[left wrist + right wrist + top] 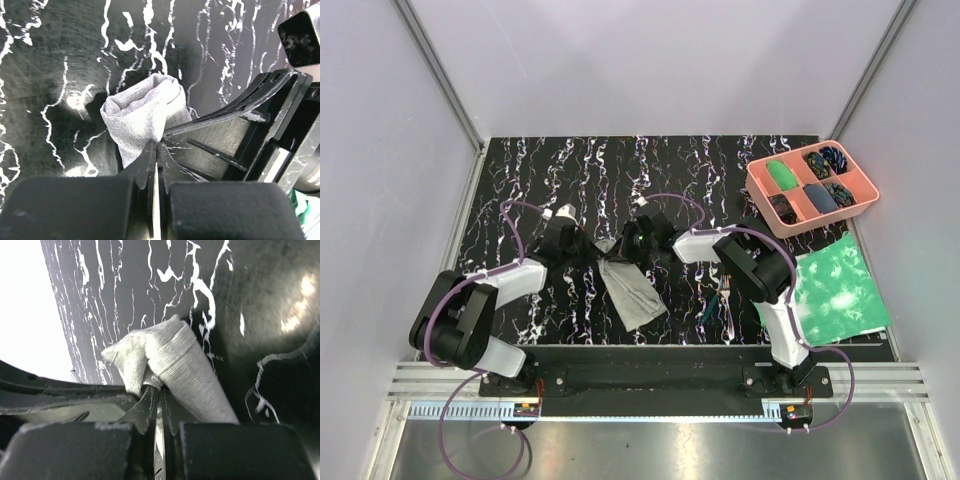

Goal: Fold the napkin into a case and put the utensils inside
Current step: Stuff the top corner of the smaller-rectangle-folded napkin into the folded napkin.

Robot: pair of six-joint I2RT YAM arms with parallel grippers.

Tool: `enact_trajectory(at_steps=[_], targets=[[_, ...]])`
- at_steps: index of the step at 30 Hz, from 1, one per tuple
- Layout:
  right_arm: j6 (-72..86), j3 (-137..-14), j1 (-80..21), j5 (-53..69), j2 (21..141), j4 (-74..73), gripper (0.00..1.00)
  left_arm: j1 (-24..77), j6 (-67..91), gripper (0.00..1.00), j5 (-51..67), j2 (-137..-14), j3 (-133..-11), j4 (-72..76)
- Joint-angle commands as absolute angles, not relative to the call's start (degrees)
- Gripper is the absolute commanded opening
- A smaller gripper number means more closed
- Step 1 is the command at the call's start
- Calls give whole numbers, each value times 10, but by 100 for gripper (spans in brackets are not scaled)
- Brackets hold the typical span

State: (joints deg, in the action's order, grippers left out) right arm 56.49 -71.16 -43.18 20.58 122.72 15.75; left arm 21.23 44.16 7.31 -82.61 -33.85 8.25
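Note:
The grey napkin [632, 292] lies as a narrow folded strip on the black marbled mat, its far end raised between the two grippers. My left gripper [590, 254] is shut on that end from the left; in the left wrist view its tips [157, 145] pinch a bunched fold of the napkin [142, 117]. My right gripper [625, 250] holds the same end from the right, and its tips [159, 388] are shut on the cloth [182, 365]. The two grippers almost touch. The utensils [725, 295] lie on the mat beside the right arm.
A pink compartmented tray [858, 203] with dark and green items stands at the back right. A green-and-white mottled sheet [840, 290] lies at the right edge. Grey walls enclose the mat on three sides.

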Motion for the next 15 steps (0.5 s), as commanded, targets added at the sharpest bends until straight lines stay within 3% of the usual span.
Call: enact_trajectory(at_steps=[1, 3, 8, 11, 12, 15], targets=[[545, -762, -439, 251, 1254, 188, 5, 203, 432, 0, 103, -825, -358, 90], [513, -791, -439, 262, 1272, 148, 12, 199, 423, 0, 110, -823, -358, 84], [469, -821, -437, 272, 1281, 113, 18, 197, 427, 0, 112, -829, -358, 79], [442, -819, -436, 267, 1255, 72, 30, 196, 428, 0, 112, -823, -359, 78], [436, -816, -437, 257, 1234, 64, 39, 196, 428, 0, 107, -815, -358, 70], [417, -813, -428, 258, 1208, 23, 45, 195, 427, 0, 93, -792, -350, 65]])
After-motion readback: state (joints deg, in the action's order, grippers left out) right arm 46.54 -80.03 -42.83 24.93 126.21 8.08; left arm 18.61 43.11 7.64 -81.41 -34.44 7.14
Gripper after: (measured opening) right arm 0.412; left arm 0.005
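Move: Both hands are already at the napkin's bunched top corner. Its middle lies about 1 cm ahead of the shut left fingers, and about 1 cm ahead and 1 cm to the left of the right fingertips. The folded napkin's body spreads towards the base, its middle some 8 cm back and 5 cm right of the right hand, 3 cm lower. Beyond it lie the fork, roughly 27 cm right and 11 back, and the teal handle, 23 right and 12 back. Push the nearly shut right fingertips to the left about 2 cm, in at the napkin's tucked top corner, turning the hand some 10 degrees counter-clockwise; then spread the fingers to somewhat under half open in the cloth while easing slightly back right and up. Keep the left gripper shut against the corner and carry it along, about 1.5 cm left and a little forward, rising slightly at the end. ##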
